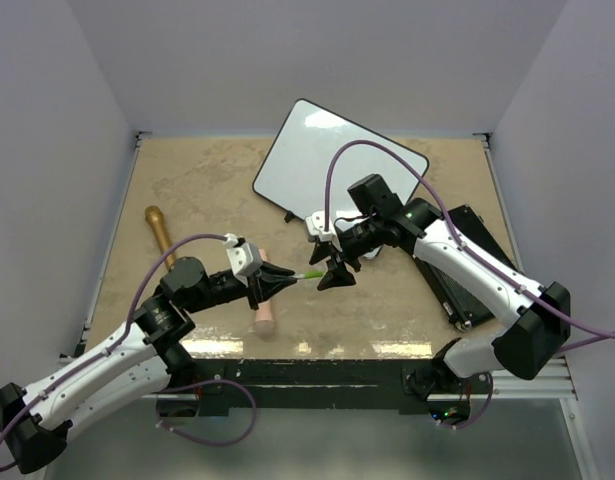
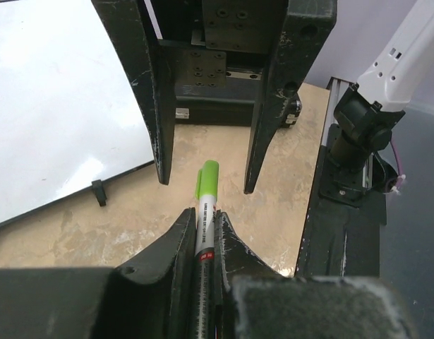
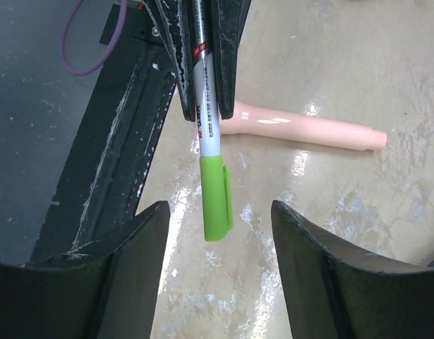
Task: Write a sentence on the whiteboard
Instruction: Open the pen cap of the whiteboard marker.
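The whiteboard [image 1: 337,165] lies tilted at the back of the table, its glossy face [image 2: 54,106] blank, with no sentence showing on it. My left gripper [image 1: 285,279] is shut on a white marker [image 2: 205,233] whose green cap [image 2: 207,180] sticks out past the fingertips. My right gripper [image 1: 333,272] faces it, open. In the right wrist view the green cap [image 3: 217,198] hangs between the two right fingers [image 3: 132,275] with a gap on each side. The right fingers [image 2: 159,134] flank the cap in the left wrist view too.
A pink cylinder [image 1: 264,315] lies on the beige tabletop [image 1: 197,190] just below the left gripper. A golden-brown handle-shaped object [image 1: 159,230] lies at the left. A flat black case [image 1: 477,275] sits under the right arm, near the table's right edge.
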Controlling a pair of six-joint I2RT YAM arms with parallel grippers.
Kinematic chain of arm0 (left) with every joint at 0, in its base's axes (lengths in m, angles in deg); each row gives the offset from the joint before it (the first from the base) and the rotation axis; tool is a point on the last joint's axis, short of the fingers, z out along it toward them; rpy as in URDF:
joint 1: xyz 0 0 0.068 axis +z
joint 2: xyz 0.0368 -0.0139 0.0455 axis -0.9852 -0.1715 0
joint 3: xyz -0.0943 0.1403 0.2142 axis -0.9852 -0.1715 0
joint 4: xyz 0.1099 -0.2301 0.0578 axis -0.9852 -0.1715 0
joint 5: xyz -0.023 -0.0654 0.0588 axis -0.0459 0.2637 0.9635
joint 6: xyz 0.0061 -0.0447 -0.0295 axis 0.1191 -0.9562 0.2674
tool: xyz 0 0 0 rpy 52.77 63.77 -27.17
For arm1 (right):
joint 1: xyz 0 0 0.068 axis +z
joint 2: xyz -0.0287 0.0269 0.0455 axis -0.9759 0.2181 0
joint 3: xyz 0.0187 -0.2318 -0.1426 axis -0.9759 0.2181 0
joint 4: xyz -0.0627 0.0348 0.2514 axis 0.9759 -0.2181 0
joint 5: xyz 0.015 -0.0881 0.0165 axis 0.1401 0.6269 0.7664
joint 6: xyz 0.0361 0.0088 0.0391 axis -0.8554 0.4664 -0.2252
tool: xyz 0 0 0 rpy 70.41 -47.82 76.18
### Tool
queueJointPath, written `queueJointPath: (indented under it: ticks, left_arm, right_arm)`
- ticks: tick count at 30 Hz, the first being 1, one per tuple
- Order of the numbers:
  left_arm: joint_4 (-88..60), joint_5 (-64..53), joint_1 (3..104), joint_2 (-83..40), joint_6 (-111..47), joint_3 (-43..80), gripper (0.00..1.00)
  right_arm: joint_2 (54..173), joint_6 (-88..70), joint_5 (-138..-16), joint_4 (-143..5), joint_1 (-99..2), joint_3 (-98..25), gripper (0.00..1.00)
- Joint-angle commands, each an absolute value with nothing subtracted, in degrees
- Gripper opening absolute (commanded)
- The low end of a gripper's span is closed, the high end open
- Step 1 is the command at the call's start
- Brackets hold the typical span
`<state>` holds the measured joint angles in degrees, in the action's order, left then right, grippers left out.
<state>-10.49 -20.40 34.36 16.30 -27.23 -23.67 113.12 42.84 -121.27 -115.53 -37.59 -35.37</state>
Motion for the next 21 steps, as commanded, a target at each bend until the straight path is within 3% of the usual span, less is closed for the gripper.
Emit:
queueJointPath:
  ticks: [1,8,11,14,15,16,21]
  left_arm:
    - [-4.08,-19.03,34.77,16.95,-31.40,-25.49,0.00]
    - [-2.24,-19.03,34.77,15.81,-32.02,-25.85,0.00]
    - [-1.97,-19.03,34.77,15.37,-31.84,-25.85,0.00]
    - [-1.27,-19.03,34.86,15.19,-32.02,-25.93,0.00]
    - [-1.27,-18.95,34.77,15.19,-31.93,-26.02,0.00]
    - [-1.36,-18.86,34.77,15.10,-31.50,-25.94,0.00]
    - [-10.65,-16.41,35.03,18.26,-24.48,-21.99,0.00]
  right_arm:
    - [111.88,43.26,-123.70,-115.24,-37.50,-36.47,0.61]
    - [114.08,43.35,-125.99,-116.21,-37.41,-37.62,0.52]
    - [114.52,42.91,-126.26,-116.03,-37.41,-37.62,0.40]
    - [114.87,42.82,-126.26,-115.86,-37.33,-37.44,0.24]
    - [114.87,42.82,-126.17,-115.86,-37.41,-37.44,0.08]
    - [114.87,43.08,-126.09,-116.12,-37.41,-37.53,0.00]
    - [113.30,46.94,-120.93,-119.01,-37.94,-36.22,0.00]
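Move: The marker's green cap lies barely 1 cm to the left of the right hand's point, level with it in depth and height, between its open fingers. On the table some 20 cm below that hand, the pink rod has its middle about 14 cm left and 5 cm ahead; the whiteboard's centre is roughly 33 cm ahead and 7 cm right. From the left hand, which holds the barrel, the cap is about 6 cm right and 2 cm ahead, at its height. The green cap gets pinched from both sides as the right hand's fingers close from over half open to nearly shut, after a slight spread is already in place around it. That hand otherwise barely shifts, sinking about half a centimetre and easing a touch left and back. The left hand keeps its grip on the barrel, holding the marker practically still. ##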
